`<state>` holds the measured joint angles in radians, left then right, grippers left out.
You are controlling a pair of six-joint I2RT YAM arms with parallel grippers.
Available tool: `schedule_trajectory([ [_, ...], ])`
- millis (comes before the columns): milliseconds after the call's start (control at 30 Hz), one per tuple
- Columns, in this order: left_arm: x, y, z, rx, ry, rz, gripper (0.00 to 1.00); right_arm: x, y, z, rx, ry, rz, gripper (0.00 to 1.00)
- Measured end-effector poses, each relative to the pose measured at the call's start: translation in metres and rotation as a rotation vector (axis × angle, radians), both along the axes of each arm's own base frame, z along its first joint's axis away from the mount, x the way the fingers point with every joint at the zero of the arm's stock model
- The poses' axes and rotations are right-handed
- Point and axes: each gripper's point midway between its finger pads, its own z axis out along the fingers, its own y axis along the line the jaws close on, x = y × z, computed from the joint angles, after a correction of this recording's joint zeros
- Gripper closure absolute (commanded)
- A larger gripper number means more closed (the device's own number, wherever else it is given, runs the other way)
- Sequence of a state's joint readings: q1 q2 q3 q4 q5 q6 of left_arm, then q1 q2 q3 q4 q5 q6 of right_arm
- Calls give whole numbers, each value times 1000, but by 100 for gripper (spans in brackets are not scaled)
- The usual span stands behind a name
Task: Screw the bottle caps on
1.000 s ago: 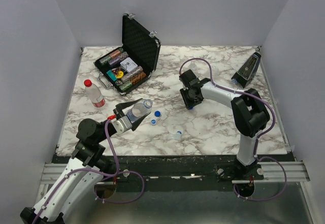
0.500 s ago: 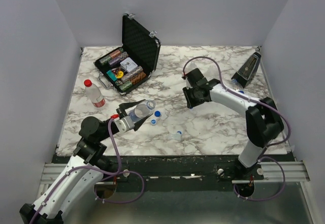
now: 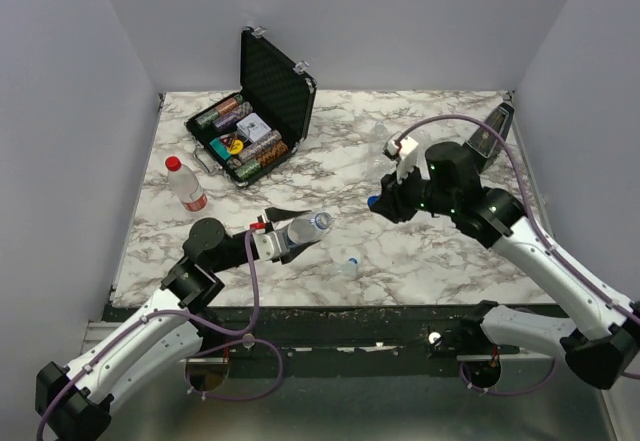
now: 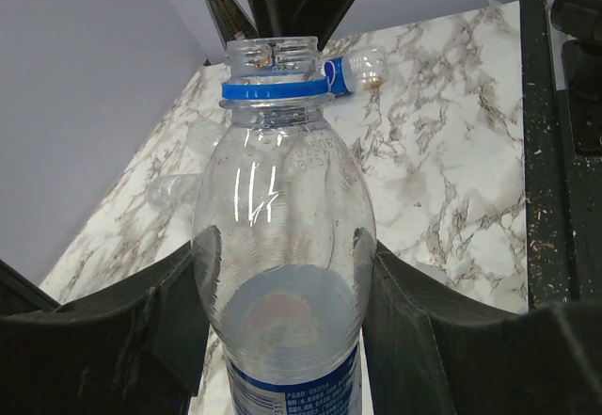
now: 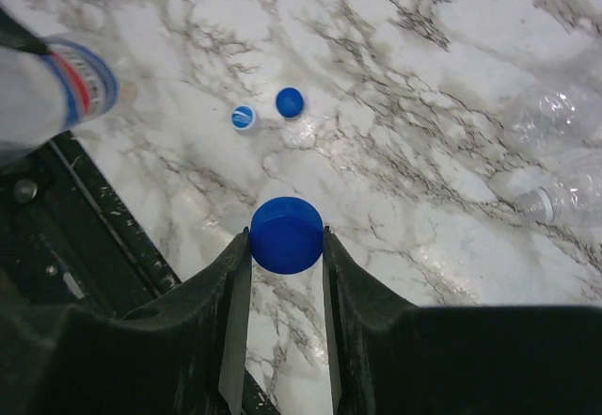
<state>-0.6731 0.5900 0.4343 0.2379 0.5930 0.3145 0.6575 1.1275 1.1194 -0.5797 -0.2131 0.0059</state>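
My left gripper (image 3: 290, 229) is shut on a clear bottle (image 3: 303, 229) with a blue label. It holds the bottle tilted above the table's front. In the left wrist view the bottle (image 4: 282, 217) sits between the jaws of the left gripper (image 4: 282, 274), its mouth uncapped above a blue neck ring. My right gripper (image 3: 376, 203) hangs to the bottle's right, shut on a blue cap (image 5: 286, 234) pinched at the tips of the right gripper (image 5: 287, 238). Two more blue caps (image 5: 290, 102) lie on the marble below. A whitish cap (image 3: 349, 262) lies near the front edge.
A red-capped bottle (image 3: 186, 185) with a red-and-white label stands at the left. An open black case (image 3: 262, 111) of poker chips sits at the back left. A dark wedge-shaped object (image 3: 487, 136) stands at the back right. Empty clear bottles (image 5: 564, 199) lie on the table's right.
My right gripper closed on the blue cap and lifted it off the table. My left arm carried the bottle rightward.
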Motion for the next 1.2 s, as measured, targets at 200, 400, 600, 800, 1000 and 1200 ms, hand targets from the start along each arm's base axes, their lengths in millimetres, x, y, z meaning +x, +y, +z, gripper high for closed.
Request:
schedule_trajectory([
  [200,0,-7,-11,28,29,-19,80,-43,3,45,96,-138,190,70],
  [400,-2,-14,-23,58,61,-43,80,-75,13,58,108,-207,369,72],
  [600,-4,-17,-34,90,86,-54,80,-97,28,60,91,-249,516,72],
  [800,-6,-18,-41,114,97,-63,80,-104,39,68,78,-306,594,72],
  [1000,-8,-19,-42,121,86,-75,80,-101,49,66,51,-328,637,72],
  [1200,-11,-20,-42,128,77,-90,80,-100,57,58,25,-323,669,71],
])
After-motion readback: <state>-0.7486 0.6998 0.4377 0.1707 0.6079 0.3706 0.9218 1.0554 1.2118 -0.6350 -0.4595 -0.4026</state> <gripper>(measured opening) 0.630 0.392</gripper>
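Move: Lying about 9 cm back, 12 cm to the left and 9 cm above the right hand, which still pinches the blue cap, is the open mouth of the bottle in the left hand. On the table some 22 cm below the right hand, a loose blue cap lies 5 cm ahead and 17 cm left; a white-rimmed cap lies level and 20 cm left. From the left hand, the held blue cap is about 9 cm ahead, 17 cm right, roughly at its height. Swinging the held blue cap back about 10 cm and up 6 cm, the right hand then carries it left towards the bottle mouth, turning nearly 40 degrees counter-clockwise and keeping its pinch. Meanwhile the left hand, still gripping the bottle, lowers it some 4 cm and eases it slightly right to meet the cap, with only a small tilt. ##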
